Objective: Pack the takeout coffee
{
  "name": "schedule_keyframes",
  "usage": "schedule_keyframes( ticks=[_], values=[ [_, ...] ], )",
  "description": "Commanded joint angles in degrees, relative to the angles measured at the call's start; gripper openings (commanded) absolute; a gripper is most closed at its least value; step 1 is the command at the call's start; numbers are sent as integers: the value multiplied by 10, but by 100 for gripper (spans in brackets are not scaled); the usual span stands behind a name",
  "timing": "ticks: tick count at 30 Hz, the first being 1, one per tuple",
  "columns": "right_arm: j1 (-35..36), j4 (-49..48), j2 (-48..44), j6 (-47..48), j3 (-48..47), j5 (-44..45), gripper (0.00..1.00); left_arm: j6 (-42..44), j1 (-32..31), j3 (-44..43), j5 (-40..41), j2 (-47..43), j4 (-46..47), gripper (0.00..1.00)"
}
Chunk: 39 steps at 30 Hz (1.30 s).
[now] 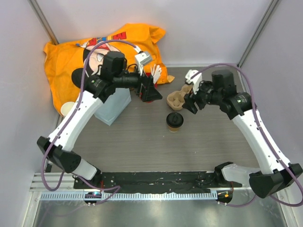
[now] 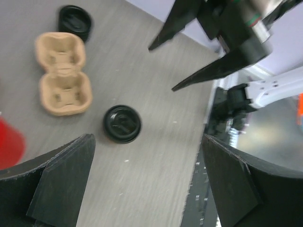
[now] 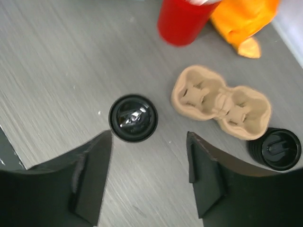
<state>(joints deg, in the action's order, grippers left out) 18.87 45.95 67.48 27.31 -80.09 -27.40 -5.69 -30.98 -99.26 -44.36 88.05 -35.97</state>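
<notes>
The takeout coffee (image 1: 174, 121), a brown paper cup with a black lid, stands upright on the grey table, apart from both grippers. From above only its lid shows in the left wrist view (image 2: 122, 123) and the right wrist view (image 3: 133, 117). My left gripper (image 1: 150, 93) hovers up and to the left of it, jaws wide open and empty (image 2: 147, 142). My right gripper (image 1: 191, 104) hangs up and to the right of the cup, also open with nothing between its fingers (image 3: 149, 137). The cup lies just beyond the right gripper's left fingertip (image 3: 105, 138).
A tan pulp two-cup carrier (image 1: 177, 99) (image 3: 220, 106) lies behind the coffee, with a stack of black lids (image 3: 276, 149) beside it. A red cup (image 3: 182, 19) and an orange printed bag (image 1: 104, 52) are at the back. A translucent box (image 1: 113, 106) sits at left.
</notes>
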Motion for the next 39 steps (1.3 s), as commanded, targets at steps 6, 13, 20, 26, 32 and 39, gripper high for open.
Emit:
schedule_keyframes(
  ticks=[6, 13, 20, 26, 32, 39],
  values=[
    [99, -10, 42, 138, 78, 96, 66, 126, 35, -25, 225, -121, -147, 100],
    [119, 76, 125, 180, 13, 73, 63, 147, 87, 63, 277, -207, -158, 100],
    [145, 160, 249, 173, -69, 96, 50, 141, 133, 111, 284, -232, -148, 100],
    [158, 147, 259, 150, -60, 87, 50, 129, 155, 111, 286, -234, -143, 100],
    [167, 130, 256, 139, -29, 108, 50, 118, 174, 109, 273, -232, -143, 100],
    [168, 121, 258, 131, -14, 118, 50, 111, 187, 120, 263, -238, -137, 100]
  ],
)
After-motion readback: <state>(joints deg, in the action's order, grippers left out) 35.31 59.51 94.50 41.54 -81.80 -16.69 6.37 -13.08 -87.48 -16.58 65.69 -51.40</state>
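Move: The lidded coffee stands about 5 cm to the left of the right hand, level with it fore and aft, and 25 cm below. The cup tray lies roughly 14 cm ahead of the coffee and 5 cm to its right; the straw cup 15 cm ahead of the coffee and 12 cm to its left. From the left hand, the coffee is some 6 cm right, 2 cm back and 31 cm down; the paper bag about 8 cm ahead, 23 cm left and 25 cm below. Down some 17 cm and about 5 cm left, the right hand sinks onto the black lid's spot, fingers tipping steeper and their gap narrowing without shutting; it ends close to the lid, touch not visible. The empty left hand clears off leftward towards the paper bag, first rising slightly then sinking, still wide open, turning counter-clockwise with its fingers dipping. ##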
